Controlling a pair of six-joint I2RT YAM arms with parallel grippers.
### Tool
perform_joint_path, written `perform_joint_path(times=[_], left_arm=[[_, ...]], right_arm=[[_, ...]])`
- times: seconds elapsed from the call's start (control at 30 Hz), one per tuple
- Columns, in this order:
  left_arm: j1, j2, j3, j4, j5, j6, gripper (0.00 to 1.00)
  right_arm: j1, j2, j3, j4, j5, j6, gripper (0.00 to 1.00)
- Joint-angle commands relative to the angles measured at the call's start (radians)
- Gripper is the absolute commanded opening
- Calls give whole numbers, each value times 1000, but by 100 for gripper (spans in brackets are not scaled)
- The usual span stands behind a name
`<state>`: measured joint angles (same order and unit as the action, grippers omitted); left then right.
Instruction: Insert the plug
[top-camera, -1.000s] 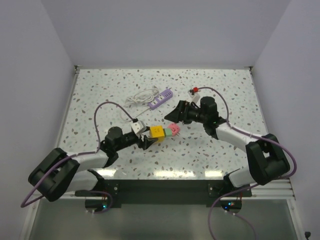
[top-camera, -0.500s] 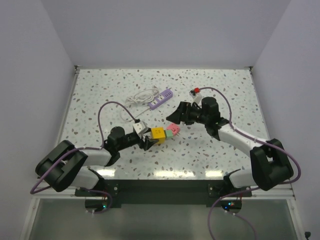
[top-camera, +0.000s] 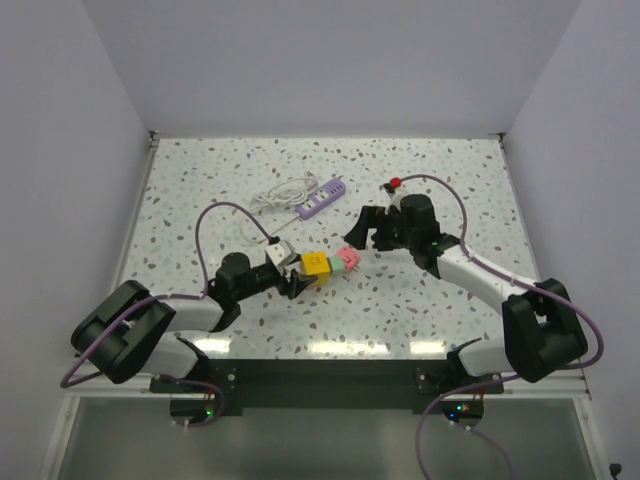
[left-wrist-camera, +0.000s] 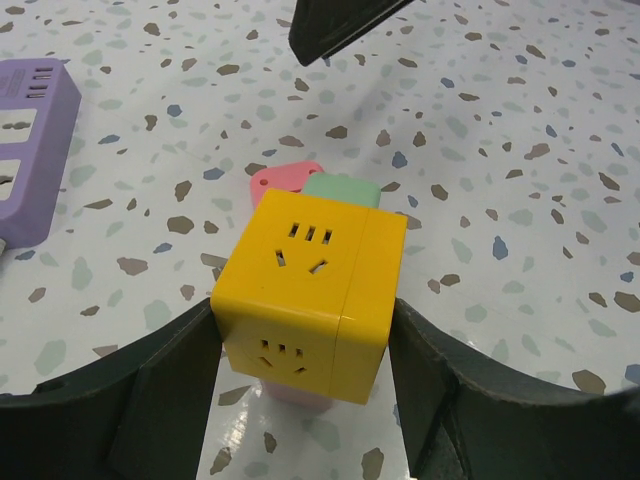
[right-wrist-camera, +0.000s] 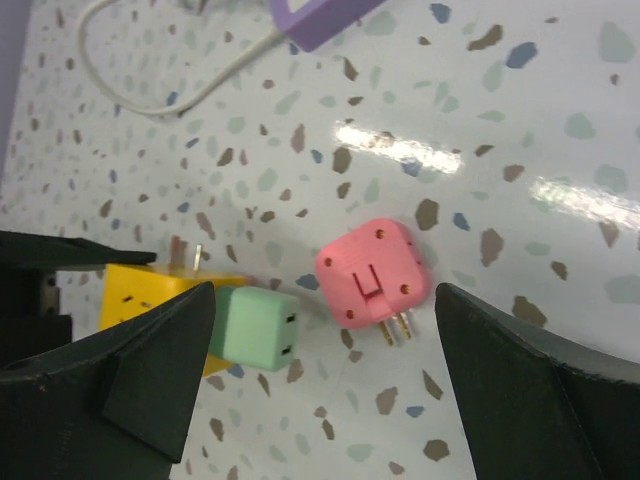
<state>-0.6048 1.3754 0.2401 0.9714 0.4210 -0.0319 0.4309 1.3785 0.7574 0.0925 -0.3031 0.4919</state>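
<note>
A yellow socket cube (left-wrist-camera: 300, 290) sits between the fingers of my left gripper (left-wrist-camera: 305, 345), which is shut on its two sides. A green plug (right-wrist-camera: 255, 320) is pushed into the cube's far face. A pink plug (right-wrist-camera: 375, 272) lies loose on the table beside the green one, its brass prongs pointing away from the cube. My right gripper (right-wrist-camera: 322, 292) hovers open above the pink and green plugs and holds nothing. From the top view, the yellow cube (top-camera: 315, 265), green plug (top-camera: 337, 262) and pink plug (top-camera: 351, 256) lie in a row between the left gripper (top-camera: 297, 274) and the right gripper (top-camera: 354, 234).
A purple power strip (top-camera: 323, 197) with a coiled white cable (top-camera: 282, 193) lies behind the cube, and the power strip (left-wrist-camera: 30, 140) shows at the left of the left wrist view. Low walls bound the speckled table (top-camera: 450, 180).
The right gripper has drawn back up and to the right, away from the pink plug, which stays on the table. The left arm's elbow shifted slightly, still gripping the cube.
</note>
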Motion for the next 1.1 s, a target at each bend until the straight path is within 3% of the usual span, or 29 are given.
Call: perform_joint_path(times=[0.0, 0.33, 0.8, 0.87, 1.0, 1.07], left_arm=[[-4, 7, 36, 56, -25, 27, 8], [-7, -12, 34, 32, -42, 27, 29], [-20, -19, 45, -2, -68, 27, 42], [-21, -21, 50, -8, -70, 27, 52], [-27, -25, 53, -20, -76, 27, 54], [-29, -27, 53, -22, -79, 27, 63]], right_arm=[[-1, -38, 20, -88, 148, -82, 95], [-3, -9, 25, -89, 162, -93, 95], [38, 94, 37, -108, 237, -127, 95], [40, 102, 39, -106, 236, -131, 95], [40, 114, 46, -108, 237, -134, 95], [40, 120, 52, -109, 239, -138, 95]])
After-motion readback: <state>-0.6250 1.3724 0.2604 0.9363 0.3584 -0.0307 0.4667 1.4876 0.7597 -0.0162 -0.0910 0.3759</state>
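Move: Nearly level with the pink plug fore-and-aft, the open right hand has it about 3 cm to its left and 9 cm below. The green plug, joined to the held yellow block, lies some 6 cm left, 2 cm back and 6 cm down; the yellow block's middle is about 10 cm left, 2 cm back. The purple power strip sits about 15 cm ahead and 9 cm left. From the left hand, the pink plug is some 5 cm ahead and 9 cm right. Sinking about 6.5 cm beside the pink plug, the right hand first slants down and some 3 cm to its right, nearly pauses, then drops almost straight down. It rolls about 15 degrees, left side dipping, with its fingers kept wide open and not yet round the plug. The left hand keeps the yellow block gripped, practically in place. ##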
